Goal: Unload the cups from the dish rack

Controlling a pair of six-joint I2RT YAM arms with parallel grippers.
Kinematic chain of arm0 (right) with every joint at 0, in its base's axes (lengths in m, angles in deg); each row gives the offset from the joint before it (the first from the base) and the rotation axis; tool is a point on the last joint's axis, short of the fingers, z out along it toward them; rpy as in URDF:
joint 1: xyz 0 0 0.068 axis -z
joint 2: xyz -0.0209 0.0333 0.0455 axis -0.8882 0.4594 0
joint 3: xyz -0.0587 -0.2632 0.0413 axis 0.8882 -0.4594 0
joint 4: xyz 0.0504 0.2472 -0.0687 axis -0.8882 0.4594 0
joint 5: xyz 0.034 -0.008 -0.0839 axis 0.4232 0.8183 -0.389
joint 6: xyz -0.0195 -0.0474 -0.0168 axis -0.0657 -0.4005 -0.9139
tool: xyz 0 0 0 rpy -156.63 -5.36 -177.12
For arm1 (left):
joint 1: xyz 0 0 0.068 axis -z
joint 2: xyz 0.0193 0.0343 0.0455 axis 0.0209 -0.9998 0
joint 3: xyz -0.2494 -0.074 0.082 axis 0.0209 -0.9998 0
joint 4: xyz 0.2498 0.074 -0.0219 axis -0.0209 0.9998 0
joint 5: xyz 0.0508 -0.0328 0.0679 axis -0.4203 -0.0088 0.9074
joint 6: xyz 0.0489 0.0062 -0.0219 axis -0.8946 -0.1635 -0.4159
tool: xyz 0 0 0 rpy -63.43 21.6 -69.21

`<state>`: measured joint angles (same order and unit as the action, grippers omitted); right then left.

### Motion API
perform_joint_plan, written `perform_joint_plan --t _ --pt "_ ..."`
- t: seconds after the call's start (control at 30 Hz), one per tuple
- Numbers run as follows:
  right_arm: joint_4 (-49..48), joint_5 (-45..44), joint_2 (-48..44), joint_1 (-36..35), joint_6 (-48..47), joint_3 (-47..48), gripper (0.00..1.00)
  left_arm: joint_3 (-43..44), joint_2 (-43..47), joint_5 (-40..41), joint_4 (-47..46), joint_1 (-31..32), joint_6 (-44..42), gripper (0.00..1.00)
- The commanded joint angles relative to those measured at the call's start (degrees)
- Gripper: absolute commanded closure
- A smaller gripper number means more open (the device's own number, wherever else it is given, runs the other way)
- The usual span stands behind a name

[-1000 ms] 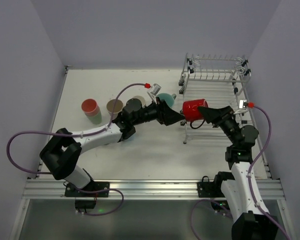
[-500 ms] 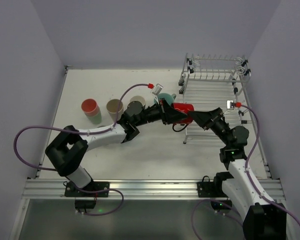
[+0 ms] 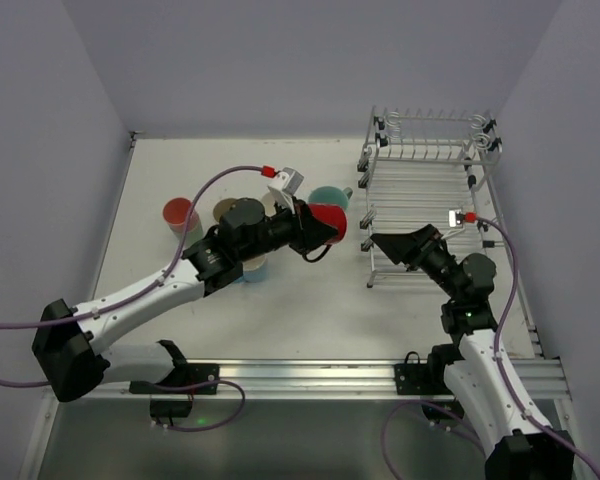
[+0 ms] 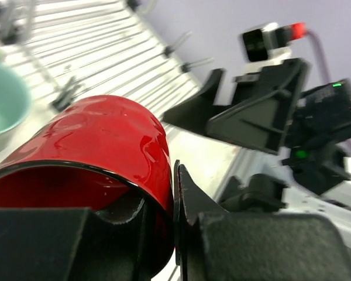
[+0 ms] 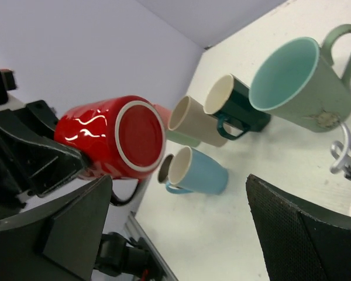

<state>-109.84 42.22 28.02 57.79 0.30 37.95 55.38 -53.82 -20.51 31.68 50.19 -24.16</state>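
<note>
My left gripper [image 3: 318,228] is shut on the rim of a glossy red mug [image 3: 330,220], one finger inside and one outside, and holds it on its side above the table left of the rack. In the left wrist view the mug [image 4: 105,146] fills the frame. My right gripper [image 3: 382,243] is open and empty by the front left corner of the silver wire dish rack [image 3: 430,185]; no cup shows in the rack. In the right wrist view the mug's base [image 5: 139,133] faces me, beyond my open gripper [image 5: 181,234].
Cups stand on the table left of the rack: a sage green mug [image 5: 298,82], dark teal mug [image 5: 240,108], beige cup [image 5: 196,123] and light blue mug [image 5: 202,171]. A pink cup [image 3: 180,215] and tan cup [image 3: 228,212] stand further left.
The red mug passed from my right gripper to my left. My left arm drew back to the left with it. My right gripper opened and stays by the rack.
</note>
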Motion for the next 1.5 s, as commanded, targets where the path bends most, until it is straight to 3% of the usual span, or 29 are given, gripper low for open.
perform_joint_plan --t 0.0,0.2,0.57,0.77,0.83,0.97,1.07,1.3,1.47 --pt "9.26 -2.57 -2.73 -0.15 -7.42 0.72 0.01 3.62 3.27 8.56 18.40 0.05 -8.59 1.00" --pt "13.76 -4.33 -6.69 -0.15 -11.03 2.47 0.01 -0.51 2.06 14.91 25.37 0.23 -10.26 1.00" --pt "13.67 -3.80 -6.69 -0.15 -11.38 2.74 0.01 6.69 -16.13 14.55 29.06 1.46 -12.82 1.00" --pt "12.53 -3.37 -6.87 -0.23 -11.12 1.69 0.01 8.63 -20.97 15.52 30.03 2.07 -13.52 1.00" --pt "12.27 -3.19 -7.04 -0.15 -10.94 1.51 0.01 9.24 -21.85 16.14 30.64 2.25 -13.61 0.94" --pt "12.53 -3.27 -7.74 -0.15 -11.03 1.16 0.01 11.44 -24.58 17.98 32.05 2.51 -13.87 0.66" --pt "14.28 -3.97 -9.23 -0.15 -11.90 1.68 0.01 12.14 -25.28 18.77 32.75 2.60 -14.05 0.57" --pt "23.68 -8.02 -14.86 -0.23 -16.56 8.26 0.01 12.67 -23.01 19.83 34.16 2.60 -14.75 0.47" --pt "28.42 -9.68 -17.50 -0.23 -16.92 12.31 0.01 14.25 -14.40 20.44 32.75 3.13 -17.03 0.28"
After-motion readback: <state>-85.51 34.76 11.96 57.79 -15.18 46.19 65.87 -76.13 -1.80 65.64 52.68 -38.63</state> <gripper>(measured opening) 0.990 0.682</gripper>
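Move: The red mug is already in the left hand, on its side. The clear spot it goes to lies about 27 cm below that hand and some 5 cm to its left, level fore and aft. The light blue mug stands roughly 11 cm left of that spot, the dark green mug 15 cm beyond and 5 cm left of it, the teal mug 15 cm beyond and 8 cm right. From the right hand the spot is about 19 cm left, 22 cm below. The red mug, still gripped at its rim by the left hand, goes about 23 cm down to the clear table before the dark green and teal mugs, first swinging some 6 cm left, while the wrist tips roughly 50 degrees from near level to steeply down. There the fingers open wide and ease forward and up a couple of centimetres. The empty right hand sinks slightly, waits, then rises about 5 cm, drawing a little back. ##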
